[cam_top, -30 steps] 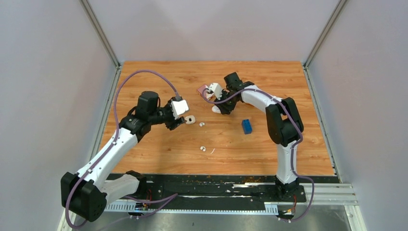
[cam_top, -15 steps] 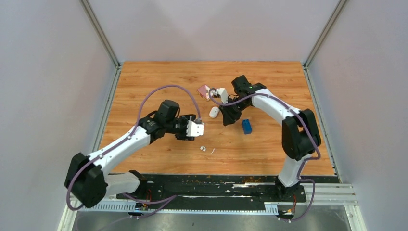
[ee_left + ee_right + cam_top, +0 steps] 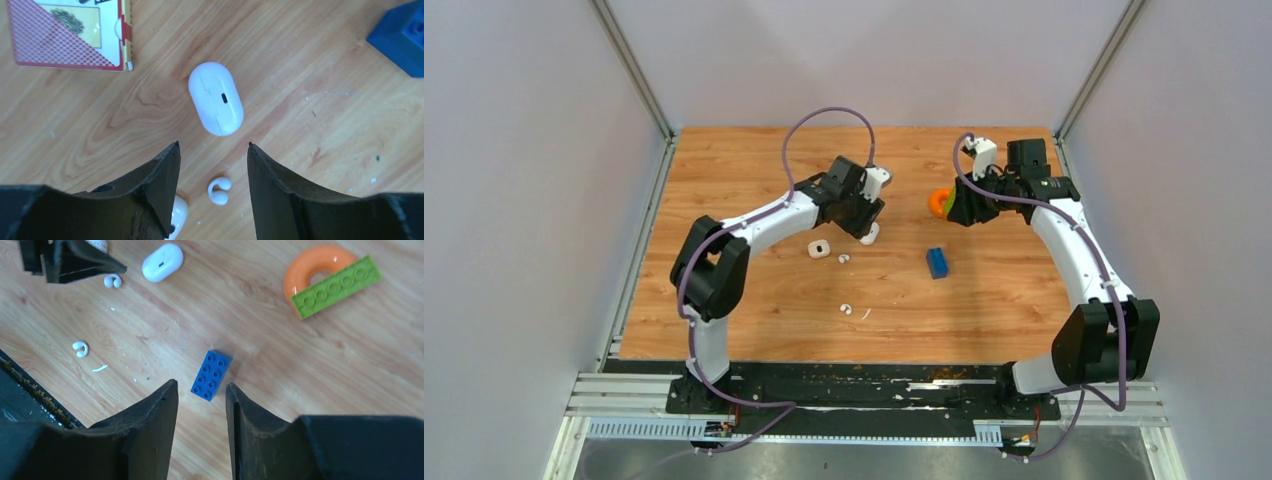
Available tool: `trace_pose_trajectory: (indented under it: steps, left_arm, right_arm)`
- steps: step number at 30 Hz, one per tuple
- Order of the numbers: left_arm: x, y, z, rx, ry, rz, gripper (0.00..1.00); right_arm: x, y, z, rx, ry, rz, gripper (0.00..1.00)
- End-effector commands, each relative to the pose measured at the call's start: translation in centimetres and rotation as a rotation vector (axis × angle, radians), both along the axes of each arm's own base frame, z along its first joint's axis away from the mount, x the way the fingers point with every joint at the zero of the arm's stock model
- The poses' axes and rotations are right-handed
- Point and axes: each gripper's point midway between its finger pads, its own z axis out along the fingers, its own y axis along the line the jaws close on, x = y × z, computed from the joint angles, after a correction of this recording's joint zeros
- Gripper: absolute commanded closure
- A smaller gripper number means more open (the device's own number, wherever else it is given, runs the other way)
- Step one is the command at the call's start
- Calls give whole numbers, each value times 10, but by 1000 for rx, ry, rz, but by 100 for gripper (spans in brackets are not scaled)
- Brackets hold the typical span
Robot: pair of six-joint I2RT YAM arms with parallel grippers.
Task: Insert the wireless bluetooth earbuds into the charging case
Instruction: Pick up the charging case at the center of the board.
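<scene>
The charging case [image 3: 818, 249], small, cream-white with a dark dot, lies on the wooden table; in the left wrist view only its edge [image 3: 176, 215] shows behind a finger. One earbud [image 3: 843, 259] lies just right of it, seen on the table between my left fingers [image 3: 218, 190]. The other earbud [image 3: 847, 309] lies nearer the front [image 3: 80, 348]. My left gripper [image 3: 867, 213] [image 3: 212, 145] hovers open and empty above them. At the back right my right gripper [image 3: 956, 205] [image 3: 200, 384] is open and empty, well away from the case.
A white oval pebble-shaped object [image 3: 216, 98] with a small dark slot lies just beyond my left fingertips. A red patterned card box [image 3: 65, 32] lies beside it. A blue brick [image 3: 937, 263], an orange ring [image 3: 312, 270] with a green brick [image 3: 340, 287], and a thin white sliver [image 3: 99, 368] also lie on the table.
My left arm has swung from the left-middle to the far centre, over the oval object. My right arm has pulled back to the far right, beside the orange ring.
</scene>
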Motion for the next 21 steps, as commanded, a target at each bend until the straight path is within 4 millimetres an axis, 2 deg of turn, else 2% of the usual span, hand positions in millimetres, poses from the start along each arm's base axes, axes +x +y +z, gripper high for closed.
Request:
trace_pose_trajectory:
  steps: [1,4,8,11,19,21]
  left_arm:
    - [15,-17,-15,-23,59,127,41]
    - [19,-26,-30,-14,65,113,39]
    - [26,-23,-47,24,56,152,38]
    - [31,-22,-58,52,50,176,38]
    - [39,-35,-67,42,40,163,37]
    - [43,-37,-68,43,29,162,37]
  right_arm:
    - [-8,-5,4,47,-3,-55,59]
    - [-12,-12,3,59,2,-81,58]
    - [-14,-20,1,79,13,-110,58]
    - [-17,-18,1,94,19,-107,58]
    - [-18,-15,0,110,27,-99,57]
    - [-17,-24,0,115,29,-127,57]
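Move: Ahead of the left hand by about 4 cm, 3 cm to its right and some 9 cm below lies the charging case. The earbud is roughly 3 cm back and 3 cm left of the hand, and the other white case is level with the hand, about 9 cm left. The booklet sits 15 cm ahead, 1 cm left. From the right hand the charging case is about 5 cm ahead, 20 cm left and 18 cm down. Sinking about 8 cm with the fingers kept open, the left hand comes down onto the charging case, then levels off and eases forward and a little right so that the fingers straddle its sides; the wrist turns some 10 degrees counter-clockwise on the way. The right hand, empty, draws about 3 cm back, right and slightly down, away from the case. ##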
